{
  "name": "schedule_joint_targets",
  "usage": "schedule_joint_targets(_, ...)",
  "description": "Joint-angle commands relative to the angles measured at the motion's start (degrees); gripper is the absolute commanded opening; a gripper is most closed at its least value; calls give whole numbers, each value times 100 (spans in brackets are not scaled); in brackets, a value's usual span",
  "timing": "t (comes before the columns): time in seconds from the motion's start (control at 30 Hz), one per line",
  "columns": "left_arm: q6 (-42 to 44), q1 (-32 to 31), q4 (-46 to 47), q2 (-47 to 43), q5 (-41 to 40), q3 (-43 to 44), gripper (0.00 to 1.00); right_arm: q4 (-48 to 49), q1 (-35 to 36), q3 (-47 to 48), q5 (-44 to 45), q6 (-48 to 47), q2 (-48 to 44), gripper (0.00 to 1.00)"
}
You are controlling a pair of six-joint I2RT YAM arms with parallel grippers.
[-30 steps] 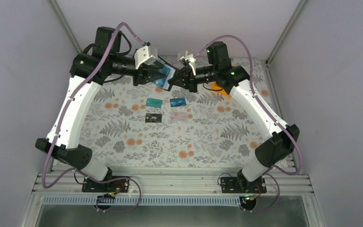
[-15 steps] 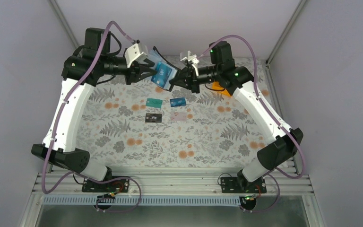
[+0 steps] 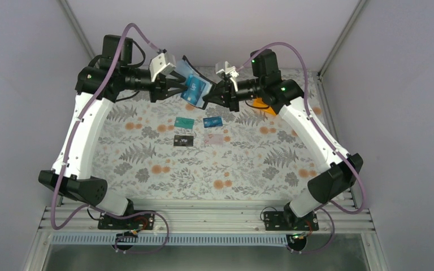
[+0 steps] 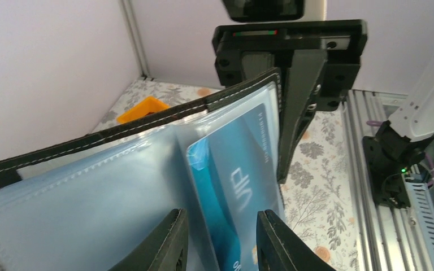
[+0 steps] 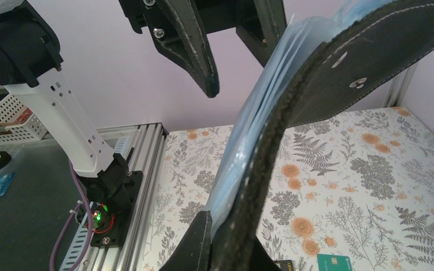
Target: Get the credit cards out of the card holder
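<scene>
The black card holder point(image 3: 195, 84) hangs in the air above the far middle of the table, folded open. My right gripper point(image 3: 210, 97) is shut on its lower edge, pinching the black cover point(image 5: 344, 62) and the clear sleeves; both fingers show. My left gripper point(image 4: 220, 213) is open, its fingers point(image 4: 166, 243) either side of a sleeve that holds a blue card point(image 4: 243, 164) marked VIP, with gaps on both sides. On the table lie a teal card point(image 3: 185, 122), a blue card point(image 3: 212, 121), a black card point(image 3: 184, 140) and a pale pink card point(image 3: 215, 138).
An orange bin point(image 3: 265, 107) stands at the back right, partly behind the right arm, and also shows as an orange bin point(image 4: 141, 108) past the holder. The floral cloth point(image 3: 164, 169) covers the table. Walls close in the back and both sides.
Over the last second the left arm drew back to the left and the holder swung up and open between the two grippers. The left jaws narrowed slightly. Little moved in the last half second.
</scene>
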Motion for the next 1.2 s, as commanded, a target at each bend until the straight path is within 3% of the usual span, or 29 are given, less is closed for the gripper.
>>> schedule_joint_targets(0.0,-9,26,-11,90,715,-107,29,40,8,191,-140,-97,-182,4)
schedule_joint_targets(0.23,91,15,-106,167,1023,-178,7,235,8,171,-2,-29,-189,4)
schedule_joint_targets(0.43,224,12,-196,174,1119,-207,12,289,14,195,139,53,-164,4)
schedule_joint_targets(0.57,196,14,-196,208,1207,-239,3,308,2,196,100,50,-173,4)
schedule_joint_targets(0.73,355,270,-366,14,709,-151,2,345,-83,12,135,-11,-304,4)
schedule_joint_targets(0.87,434,426,-287,-199,708,-416,2,288,-144,-20,117,-26,-297,4)
schedule_joint_targets(1.17,522,481,-501,-109,564,-104,2,207,-167,43,72,-57,-257,4)
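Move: The blue card in the clear sleeve of the held-up card holder has its middle some 3 cm right of the left hand, 1 cm back and a touch lower; the sleeve edge is between the open left fingers. Far below, some 40 cm down, the teal card lies about 12 cm ahead and 4 cm left, the dark blue card 12 cm ahead and 8 cm right. From the right hand, gripping the holder, the sleeved card is about 5 cm left, 1 cm ahead, 3 cm up. The left fingers close from about a third open and pinch the near edge of the clear sleeve by the blue card, while the hand eases back and right by about 1 cm each and sinks slightly. Once shut, they draw the sleeve some 2.5 cm to the left, away from the right hand, which keeps its grip on the holder and drifts forward about 1.5 cm. ##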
